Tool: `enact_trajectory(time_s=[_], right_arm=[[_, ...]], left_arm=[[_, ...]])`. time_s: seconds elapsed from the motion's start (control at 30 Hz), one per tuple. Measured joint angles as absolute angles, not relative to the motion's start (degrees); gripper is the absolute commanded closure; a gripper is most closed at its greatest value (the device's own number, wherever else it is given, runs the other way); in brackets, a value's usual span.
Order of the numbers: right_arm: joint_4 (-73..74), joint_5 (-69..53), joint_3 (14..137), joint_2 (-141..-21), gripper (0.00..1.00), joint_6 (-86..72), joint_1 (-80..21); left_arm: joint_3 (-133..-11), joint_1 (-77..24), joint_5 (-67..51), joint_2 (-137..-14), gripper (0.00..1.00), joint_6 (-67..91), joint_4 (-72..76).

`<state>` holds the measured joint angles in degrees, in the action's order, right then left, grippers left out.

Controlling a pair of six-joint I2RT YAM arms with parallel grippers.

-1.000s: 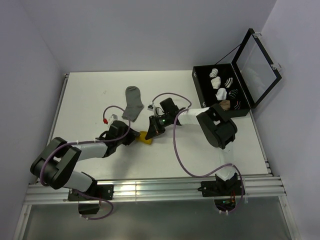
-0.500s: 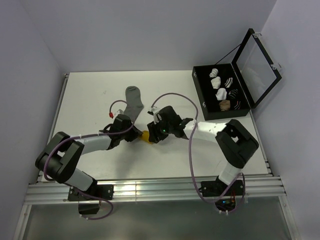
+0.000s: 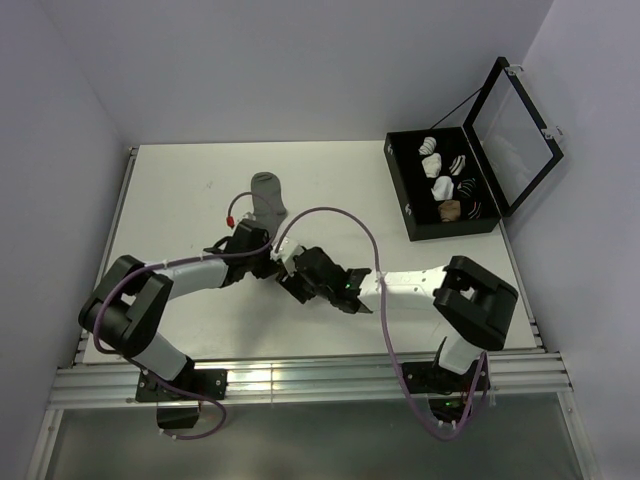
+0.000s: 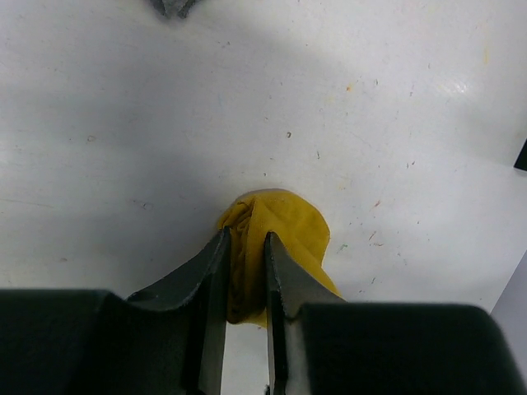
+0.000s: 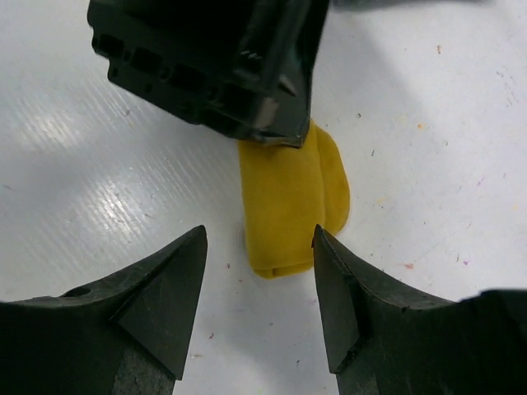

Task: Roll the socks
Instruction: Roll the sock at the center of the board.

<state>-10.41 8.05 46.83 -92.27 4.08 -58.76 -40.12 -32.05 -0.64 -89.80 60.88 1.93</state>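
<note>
The mustard-yellow sock (image 4: 288, 226) lies bundled into a short roll (image 5: 288, 202) on the white table. My left gripper (image 4: 245, 243) is shut on one end of it, with fabric pinched between the jaws. My right gripper (image 5: 259, 234) stands open at the roll's other end, one fingertip on each side and touching nothing. In the top view the two grippers, left (image 3: 270, 263) and right (image 3: 291, 277), meet over the roll and hide it. The grey sock (image 3: 267, 194) lies flat just beyond them, and its toe (image 4: 173, 6) shows at the top edge of the left wrist view.
An open black case (image 3: 404, 190) with several white, striped and tan sock bundles stands at the back right, its lid (image 3: 515, 125) raised. Purple cables (image 3: 330, 215) loop above both arms. The table's edge rail (image 3: 300, 375) runs along the near side.
My right gripper has opened beside the yellow sock, and its arm has swung round to the near side. The left gripper has tightened on the roll and shifted slightly right.
</note>
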Motion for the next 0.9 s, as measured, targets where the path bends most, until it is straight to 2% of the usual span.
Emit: enact_trajectory(time_s=[0.17, 0.27, 0.37, 0.4, 0.43, 0.47, 0.5, 0.63, 0.67, 0.77, 0.9], right_arm=[[-11.1, 13.1, 47.5, -96.4, 0.39, 7.0, -61.6], [-11.4, 16.1, 48.2, -99.0, 0.44, 8.4, -62.5], [-11.5, 18.7, 49.1, -100.2, 0.61, 9.1, -62.8], [-11.5, 19.6, 49.3, -100.5, 0.75, 9.1, -62.8], [-11.5, 20.1, 49.6, -100.8, 0.82, 9.4, -62.8], [-11.6, 20.4, 49.7, -101.0, 0.88, 9.4, -62.8], [-11.6, 20.5, 49.8, -101.1, 0.99, 9.3, -62.8], [-11.5, 19.5, 49.8, -101.0, 1.00, 8.5, -62.4], [-11.2, 18.4, 50.0, -100.9, 1.00, 8.2, -62.0], [-9.4, 13.1, 50.9, -100.3, 1.00, 6.5, -59.7], [-6.1, 3.0, 53.1, -100.0, 1.00, 2.8, -54.2]], left_arm=[[-41.3, -32.1, -1.2, -90.4, 1.00, 60.0, 0.5], [-41.8, -32.1, -1.6, -90.6, 1.00, 59.4, 0.1], [-42.0, -31.9, -1.8, -90.7, 1.00, 59.1, -0.3], [-42.0, -31.8, -2.0, -90.7, 1.00, 59.1, -0.3], [-42.0, -31.7, -2.1, -90.7, 0.99, 59.0, -0.3], [-42.0, -31.6, -2.1, -90.7, 0.94, 58.9, -0.3], [-42.0, -31.5, -2.2, -90.7, 0.90, 58.9, -0.3], [-42.0, -31.2, -2.2, -90.5, 0.65, 58.4, -0.4], [-42.0, -31.2, -2.1, -90.3, 0.53, 58.2, -0.6], [-41.7, -31.1, -1.5, -88.9, 0.37, 57.7, -1.7], [-39.6, -31.1, -0.1, -85.2, 0.34, 58.2, -1.8]])
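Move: The yellow sock, partly rolled, is still pinched in the left fingers, its middle about 1 cm back, 3 cm right and 1 cm below that hand. From the open right hand, its middle lies some 2 cm ahead, 2 cm left and 5 cm down. The grey sock lies flat about 19 cm ahead of the right hand, 5 cm left and 6 cm below. Right hand drops about 3 cm, pinches the yellow sock, eases forward; left opens and lifts off up-left. ##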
